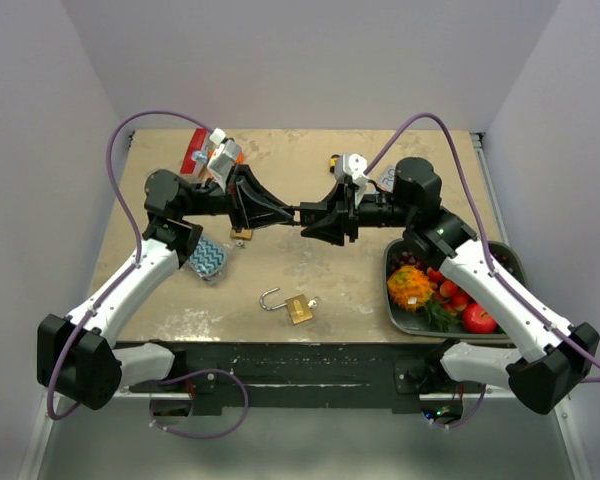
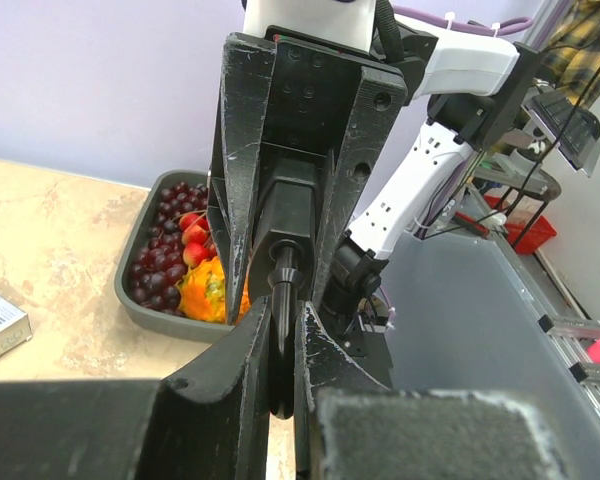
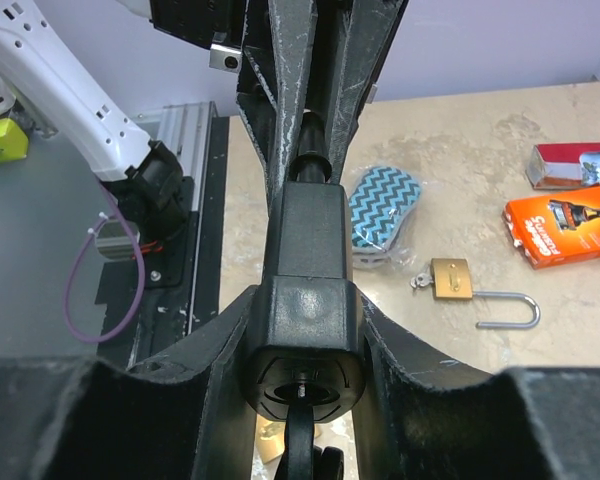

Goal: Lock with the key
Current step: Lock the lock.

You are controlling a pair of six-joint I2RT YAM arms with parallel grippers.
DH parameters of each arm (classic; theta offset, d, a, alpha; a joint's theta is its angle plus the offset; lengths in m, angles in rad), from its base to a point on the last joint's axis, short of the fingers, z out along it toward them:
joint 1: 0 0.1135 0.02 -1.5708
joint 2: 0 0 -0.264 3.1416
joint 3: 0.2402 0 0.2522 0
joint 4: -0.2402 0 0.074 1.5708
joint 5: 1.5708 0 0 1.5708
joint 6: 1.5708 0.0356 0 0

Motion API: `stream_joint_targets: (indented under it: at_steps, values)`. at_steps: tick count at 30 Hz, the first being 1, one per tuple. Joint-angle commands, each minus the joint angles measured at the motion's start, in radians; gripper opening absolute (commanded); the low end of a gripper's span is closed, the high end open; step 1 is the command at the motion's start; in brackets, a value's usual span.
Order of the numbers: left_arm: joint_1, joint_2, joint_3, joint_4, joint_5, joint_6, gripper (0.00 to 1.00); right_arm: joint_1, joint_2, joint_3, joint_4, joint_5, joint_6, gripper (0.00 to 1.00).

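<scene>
Both arms meet above the middle of the table with a black lock [image 1: 302,213] held in the air between them. My right gripper [image 1: 318,220] [image 3: 308,300] is shut on the lock's blocky body [image 3: 310,235], one finger pressed on each side. My left gripper [image 1: 283,212] [image 2: 283,312] is shut on a thin black piece [image 2: 283,345] that sticks out of the lock's far end. Seen edge-on, it looks like the lock's shackle. The lock body [image 2: 292,210] fills the middle of the left wrist view. A black loop [image 3: 310,450] hangs from the lock's round near face.
A brass padlock [image 1: 300,310] [image 3: 452,279] lies with its shackle open and a small silver key beside it. Another brass padlock [image 1: 242,235] lies under the left arm. Also here are a zigzag pouch [image 1: 208,260] [image 3: 385,205], a fruit tray [image 1: 510,262] [image 2: 130,290] and orange and red boxes [image 3: 565,225].
</scene>
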Motion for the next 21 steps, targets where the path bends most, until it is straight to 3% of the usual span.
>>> stream_joint_targets:
  at_steps: [1, 3, 6, 7, 13, 17, 21]
  values:
    - [-0.013, -0.011, -0.002, 0.081, -0.055, 0.019, 0.0, 0.018, 0.01, 0.038, 0.034, -0.016, 0.007, 0.13]
    - [-0.008, -0.017, 0.001, 0.04, -0.038, 0.052, 0.0, 0.018, 0.011, 0.043, 0.018, -0.015, 0.013, 0.0]
    - [0.012, -0.028, 0.003, -0.095, -0.011, 0.149, 0.2, 0.016, 0.008, 0.046, 0.012, 0.0, 0.027, 0.0]
    - [0.02, -0.031, 0.001, -0.147, 0.008, 0.196, 0.31, 0.015, 0.003, 0.046, 0.011, 0.005, 0.032, 0.0]
    - [0.116, -0.065, 0.03, -0.469, 0.084, 0.472, 0.54, -0.02, -0.013, 0.03, 0.022, 0.008, 0.055, 0.0]
    - [0.135, -0.065, 0.098, -0.805, 0.094, 0.759, 0.61, -0.028, -0.021, 0.024, 0.024, 0.001, 0.055, 0.0]
    - [0.132, -0.068, 0.097, -0.797, 0.091, 0.772, 0.62, -0.028, -0.015, 0.026, 0.027, -0.032, 0.055, 0.0]
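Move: My left fingers are still shut on the shackle of the black padlock, whose body is about 7 cm to their right, level and neither ahead nor back. My right hand still grips that body, its middle some 2 cm to the left of the finger pads. From my left hand, the brass padlock lies about 33 cm below on the table, 3 cm right and 1 cm back; the blue patterned packet is about 20 cm left, 17 cm ahead and 32 cm down. I open my left fingers wide to let go of the shackle, then drop that hand some 5 cm while drawing it about 4 cm left, away from the black padlock, and a little forward, its tips tilting down about 10 degrees. My right hand keeps its grip on the body and sinks 1–2 cm. ##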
